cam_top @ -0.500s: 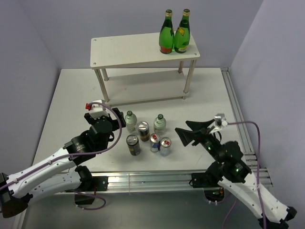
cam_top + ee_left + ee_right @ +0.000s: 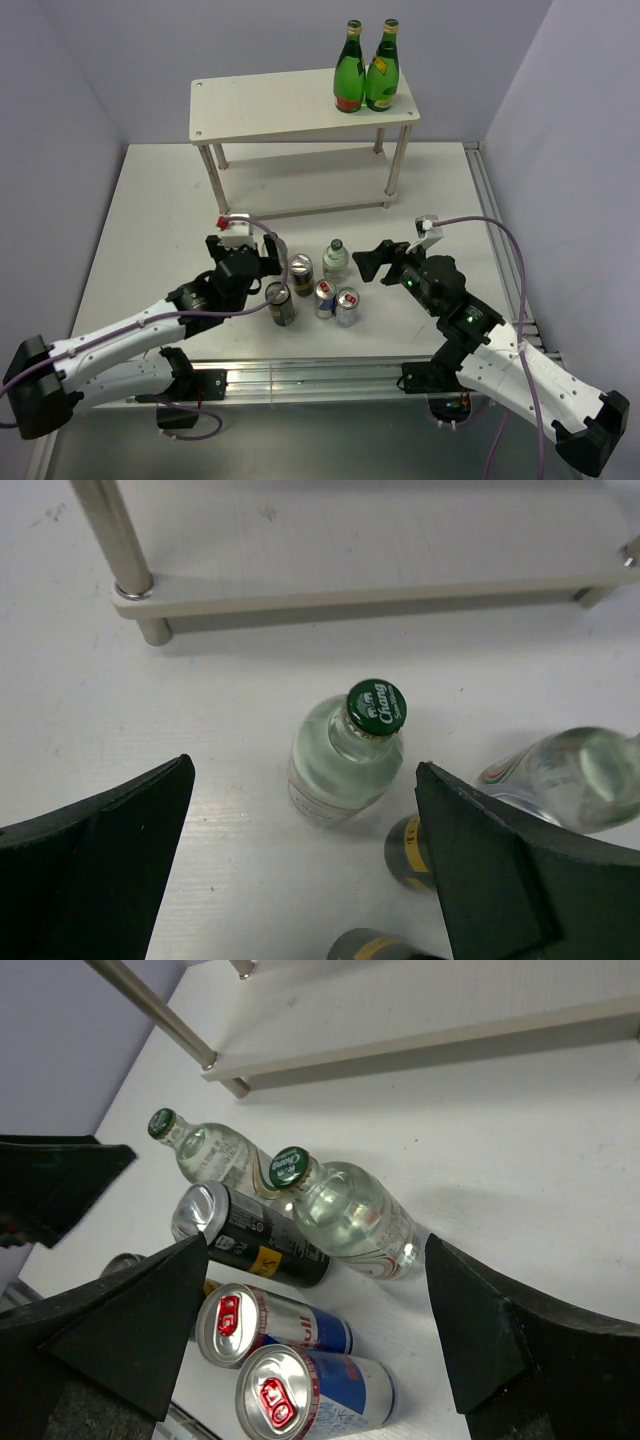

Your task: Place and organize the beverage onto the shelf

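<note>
The beverage stands clustered at the table's near middle: two clear bottles (image 2: pixel 336 260), two black-and-yellow cans (image 2: pixel 301 272) (image 2: pixel 280 302) and two silver-blue cans (image 2: pixel 325 297) (image 2: pixel 347 305). My left gripper (image 2: pixel 272 265) is open over the left clear bottle (image 2: pixel 345 755), whose green cap sits between the wide fingers, untouched. My right gripper (image 2: pixel 375 262) is open just right of the cluster; its wrist view shows the right clear bottle (image 2: pixel 350 1215) and a silver-blue can (image 2: pixel 275 1325) between its fingers. The shelf (image 2: pixel 300 110) stands at the back.
Two tall green glass bottles (image 2: pixel 365 68) stand on the right end of the shelf's top board. The lower board (image 2: pixel 400 550) lies just beyond the left bottle, with a leg (image 2: pixel 120 550) at its left. The table's metal rail (image 2: pixel 500 250) runs along the right edge.
My left gripper has moved forward and right, now covering the left clear bottle. The right gripper has swung left and forward toward the cluster. No drink has moved.
</note>
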You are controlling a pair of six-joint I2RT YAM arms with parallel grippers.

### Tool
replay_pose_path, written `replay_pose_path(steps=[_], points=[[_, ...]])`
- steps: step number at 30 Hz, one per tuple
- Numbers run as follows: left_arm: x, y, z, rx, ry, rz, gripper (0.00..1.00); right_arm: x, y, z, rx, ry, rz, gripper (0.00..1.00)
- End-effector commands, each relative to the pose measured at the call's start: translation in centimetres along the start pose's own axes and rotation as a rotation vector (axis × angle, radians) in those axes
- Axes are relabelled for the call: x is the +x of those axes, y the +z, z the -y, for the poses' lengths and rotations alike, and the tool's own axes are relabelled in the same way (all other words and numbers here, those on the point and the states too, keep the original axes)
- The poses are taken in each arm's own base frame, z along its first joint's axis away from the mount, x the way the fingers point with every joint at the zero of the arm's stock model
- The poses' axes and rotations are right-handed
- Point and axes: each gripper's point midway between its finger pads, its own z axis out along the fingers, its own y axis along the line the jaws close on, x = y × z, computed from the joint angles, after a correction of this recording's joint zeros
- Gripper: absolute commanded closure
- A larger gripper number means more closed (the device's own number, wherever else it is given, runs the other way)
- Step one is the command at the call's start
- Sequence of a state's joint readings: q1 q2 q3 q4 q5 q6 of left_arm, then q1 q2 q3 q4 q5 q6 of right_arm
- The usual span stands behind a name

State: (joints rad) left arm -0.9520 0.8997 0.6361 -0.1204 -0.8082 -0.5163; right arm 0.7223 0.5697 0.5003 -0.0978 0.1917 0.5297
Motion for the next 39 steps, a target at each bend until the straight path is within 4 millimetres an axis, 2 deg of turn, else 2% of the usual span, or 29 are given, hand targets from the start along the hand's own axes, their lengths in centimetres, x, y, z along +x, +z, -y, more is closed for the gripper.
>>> replay_pose_path(steps=[1,3,10,16,22,25,27,30,31,34,35,36,39], points=[[0.4,1.9,2.4,0.076,0.023,0.016,0.01,-0.6,0.1,-0.3,-0.010,0.002,0.036,0.04],[1.0,2.9,2.6,0.077,0.043,0.009,0.01,-0.4,0.2,-0.1,-0.007,-0.007,0.031,0.05],[0.6,5.7,1.9,0.026,0.052,0.043,0.01,0.2,-0.6,0.9,0.007,-0.023,0.038,0.05],[1.1,7.7,2.1,0.020,0.061,0.033,0.02,0.4,-0.9,1.3,0.015,-0.034,0.046,0.05],[2.3,9.1,2.7,0.017,0.079,0.024,0.08,0.6,-0.8,1.2,0.004,-0.032,0.044,0.05],[2.7,9.8,2.9,0.008,0.093,0.018,0.15,0.7,-0.7,1.2,0.004,-0.034,0.041,0.06],[2.7,9.9,3.0,0.005,0.092,0.020,0.25,0.6,-0.8,1.2,0.004,-0.033,0.043,0.05],[2.6,10.1,3.0,0.004,0.085,0.029,0.46,0.6,-0.8,1.2,0.003,-0.033,0.046,0.06],[2.6,10.1,3.0,0.000,0.083,0.032,0.60,0.6,-0.8,1.2,0.001,-0.031,0.045,0.06],[2.5,10.3,3.0,-0.007,0.082,0.034,0.83,0.6,-0.8,1.2,0.003,-0.030,0.046,0.06],[2.6,10.3,2.8,-0.016,0.084,0.032,0.96,0.6,-0.8,1.2,0.002,-0.028,0.047,0.06],[2.6,10.3,2.8,-0.020,0.087,0.032,1.00,0.7,-0.8,1.3,0.006,-0.028,0.046,0.06],[2.1,10.3,2.7,-0.025,0.088,0.048,1.00,0.6,-0.9,1.3,0.002,-0.026,0.049,0.06]])
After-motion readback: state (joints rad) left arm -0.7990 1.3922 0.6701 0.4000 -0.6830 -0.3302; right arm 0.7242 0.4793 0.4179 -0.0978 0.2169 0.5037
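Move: The left soda bottle with the green cap stands about 8 cm ahead of my left hand and 4 cm to its right, its middle some 11 cm lower. The right soda bottle is roughly 13 cm right of it, nearly level; the upper black can sits 6 cm right and 4 cm nearer than it, the lower black can straight back from it by about 12 cm. From my right hand the left bottle is some 21 cm left, 3 ahead and 13 lower. I bring my open left hand down and a little right, run it forward towards the left soda bottle, then ease down and right again until the neck is between my fingers: about 8 cm forward, 5 down and 4 right in all. There I close and pinch the neck just under the green cap, coming up about 1 cm as the grip sets. ##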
